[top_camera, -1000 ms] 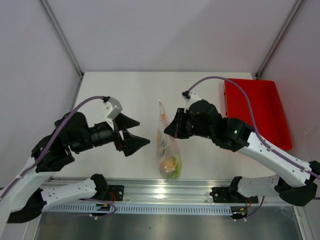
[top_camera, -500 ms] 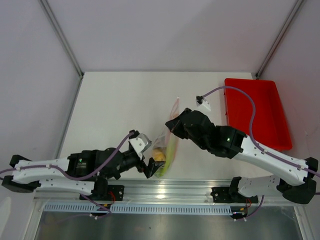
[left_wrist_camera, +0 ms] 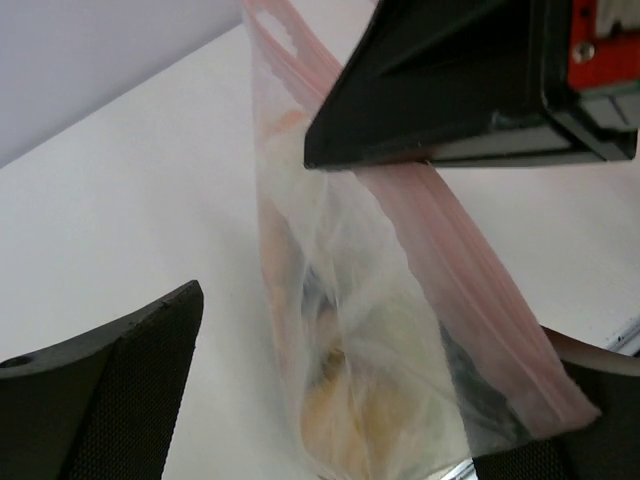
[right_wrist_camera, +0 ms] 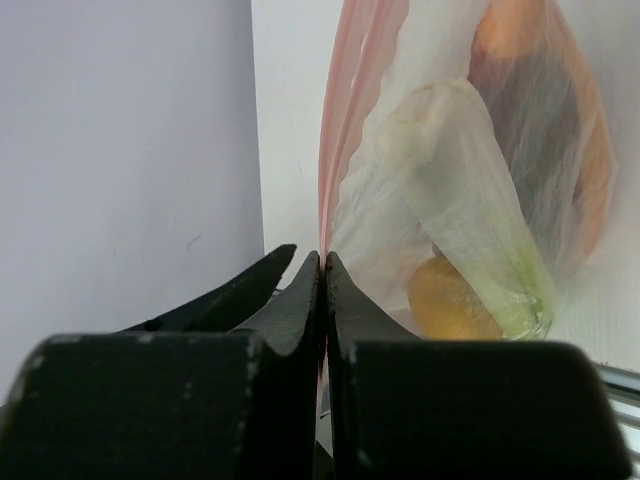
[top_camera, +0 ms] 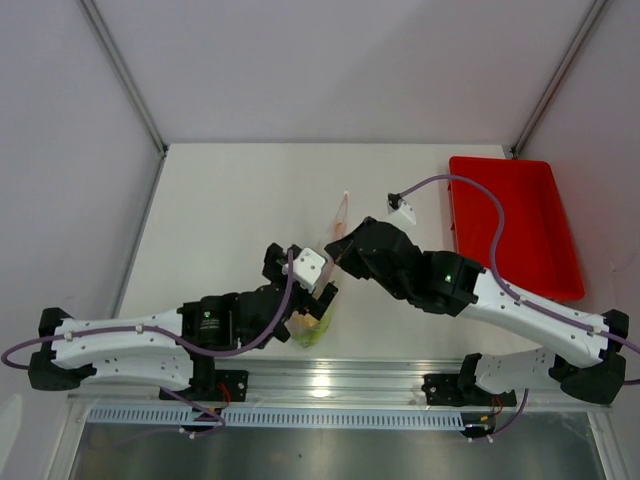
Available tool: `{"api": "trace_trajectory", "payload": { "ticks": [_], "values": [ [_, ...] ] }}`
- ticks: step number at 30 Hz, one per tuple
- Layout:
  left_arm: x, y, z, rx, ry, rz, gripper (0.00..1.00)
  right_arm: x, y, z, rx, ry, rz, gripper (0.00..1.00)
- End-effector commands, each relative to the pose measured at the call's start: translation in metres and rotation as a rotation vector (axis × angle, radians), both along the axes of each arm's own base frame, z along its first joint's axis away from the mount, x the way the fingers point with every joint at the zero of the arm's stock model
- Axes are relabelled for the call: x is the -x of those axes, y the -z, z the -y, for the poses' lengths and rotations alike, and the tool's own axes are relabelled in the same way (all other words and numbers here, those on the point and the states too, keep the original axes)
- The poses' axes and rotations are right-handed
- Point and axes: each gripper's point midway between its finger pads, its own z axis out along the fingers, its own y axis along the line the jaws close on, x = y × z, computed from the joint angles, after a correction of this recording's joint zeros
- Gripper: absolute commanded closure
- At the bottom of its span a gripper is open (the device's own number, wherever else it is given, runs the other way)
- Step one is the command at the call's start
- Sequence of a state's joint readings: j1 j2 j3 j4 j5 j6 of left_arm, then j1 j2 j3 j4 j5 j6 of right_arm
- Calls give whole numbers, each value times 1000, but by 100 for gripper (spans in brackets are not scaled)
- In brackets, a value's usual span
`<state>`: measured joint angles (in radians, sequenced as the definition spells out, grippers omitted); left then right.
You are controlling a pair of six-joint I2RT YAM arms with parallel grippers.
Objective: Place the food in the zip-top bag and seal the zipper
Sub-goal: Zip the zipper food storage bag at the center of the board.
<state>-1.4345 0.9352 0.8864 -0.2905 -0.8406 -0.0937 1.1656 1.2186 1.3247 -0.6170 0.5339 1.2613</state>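
The clear zip-top bag (top_camera: 322, 318) hangs tilted over the table's near middle, with the food (top_camera: 310, 332) heaped in its lower end. My right gripper (top_camera: 343, 252) is shut on the pinkish zipper (top_camera: 344, 212) strip near its middle. In the right wrist view the shut fingertips (right_wrist_camera: 300, 290) pinch the zipper (right_wrist_camera: 345, 120), and a yellow piece (right_wrist_camera: 455, 295) shows through the bag (right_wrist_camera: 470, 170). My left gripper (top_camera: 314, 306) is open, its jaws on either side of the bag's lower part. In the left wrist view the bag (left_wrist_camera: 350, 330) and tan-orange food (left_wrist_camera: 335, 425) sit between the fingers (left_wrist_camera: 110, 400), untouched.
A red rectangular tray (top_camera: 510, 220) lies at the right side of the table. A small white tag (top_camera: 402, 208) on the right arm's cable hangs above the table. The metal rail (top_camera: 330, 380) runs along the near edge just below the bag.
My left arm swung down from a raised pose at the left, opened wider, and now straddles the bag's lower end. The right gripper stayed shut on the zipper as the bag tilted.
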Motion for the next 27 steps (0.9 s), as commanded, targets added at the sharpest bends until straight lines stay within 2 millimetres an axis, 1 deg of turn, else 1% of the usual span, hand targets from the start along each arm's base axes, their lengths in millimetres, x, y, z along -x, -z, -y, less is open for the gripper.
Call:
{"api": "trace_trajectory", "payload": {
  "ticks": [1, 2, 3, 4, 5, 6, 7, 8, 9, 10, 11, 12, 13, 14, 15, 16, 17, 18, 19, 20, 21, 22, 23, 24, 25, 26, 27],
  "values": [
    [-5, -30, 5, 85, 35, 53, 3, -6, -41, -3, -110, 38, 59, 98],
    [-2, -32, 10, 92, 77, 46, 13, -7, -40, -2, -108, 39, 59, 96],
    [-4, -27, 8, 80, 82, 25, 26, -6, -40, -3, -106, 33, 60, 92],
    [-5, -26, 6, 81, 88, 5, 43, -8, -40, -2, -103, 36, 63, 85],
    [-7, -29, 5, 93, 88, -12, 58, -8, -39, -2, -103, 32, 62, 82],
    [-6, -26, 7, 104, 116, -44, 77, -9, -38, -3, -103, 25, 58, 81],
    [-5, -26, 6, 106, 131, -55, 82, -10, -38, -3, -102, 26, 59, 80],
    [-4, -24, 6, 111, 139, -60, 96, -10, -38, -3, -101, 24, 58, 79],
    [-1, -26, 7, 128, 170, -66, 99, -10, -37, -6, -103, 14, 56, 76],
    [1, -28, 7, 135, 185, -68, 99, -10, -38, -7, -102, 6, 60, 67],
    [3, -28, 7, 137, 200, -72, 99, -13, -38, -5, -77, -6, 78, 63],
    [11, -33, 8, 158, 246, -77, 99, -13, -38, -3, -56, -18, 88, 60],
    [14, -35, 8, 166, 271, -80, 99, -14, -40, -1, -37, -41, 99, 52],
    [18, -36, 5, 171, 288, -93, 99, -21, -40, 8, 38, -76, 157, 49],
    [23, -43, 2, 200, 318, -95, 100, -24, -49, 13, 48, -110, 201, 44],
    [34, -44, 4, 213, 386, -119, 99, -15, -49, 8, 58, -232, 215, 38],
    [40, -45, 1, 222, 408, -146, 99, -31, -52, 24, 91, -234, 241, 37],
    [41, -46, -2, 228, 420, -159, 100, -35, -42, 36, 185, -284, 265, 36],
    [50, -51, -3, 243, 470, -174, 100, -35, -41, 46, 217, -320, 284, 34],
    [54, -54, -5, 252, 485, -188, 99, -32, -38, 52, 240, -370, 292, 33],
    [56, -50, -9, 241, 494, -210, 99, -43, -23, 72, 325, -372, 303, 32],
    [60, -53, -11, 251, 515, -215, 100, -40, -24, 82, 342, -385, 334, 26],
    [67, -57, -11, 266, 552, -236, 99, -34, -22, 86, 341, -428, 358, 25],
    [70, -55, -13, 266, 563, -251, 99, -40, -8, 97, 380, -432, 367, 20],
    [72, -56, -14, 270, 573, -259, 99, -38, -5, 100, 379, -449, 387, 18],
    [72, -57, -16, 279, 572, -279, 99, -29, -14, 106, 362, -458, 438, 15],
    [73, -58, -17, 285, 572, -292, 99, -23, -18, 105, 340, -493, 479, 14]
  ]
}}
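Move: The zipper's near end already lies between the left gripper's wide-open fingers, about 2 cm to the right of its hand point and roughly 1 cm lower. The shut right gripper pinches the zipper some 5 cm ahead of the left, 6 cm to its right and 3 cm higher. The zipper's far end is about 12 cm ahead of the right gripper, 3 cm to its right and slightly lower. The food hangs roughly 17 cm below the left hand, 3 cm ahead and 4 cm right. Shut the left gripper on the zipper's near end, easing forward a centimetre, then keep the pinch and draw back some 6 cm, rising slightly and turning clockwise about 25 degrees. Meanwhile open the right gripper to free the zipper, then swing it right about 11 cm and forward 5, tilting, to bring the opened fingers close to the far end. ##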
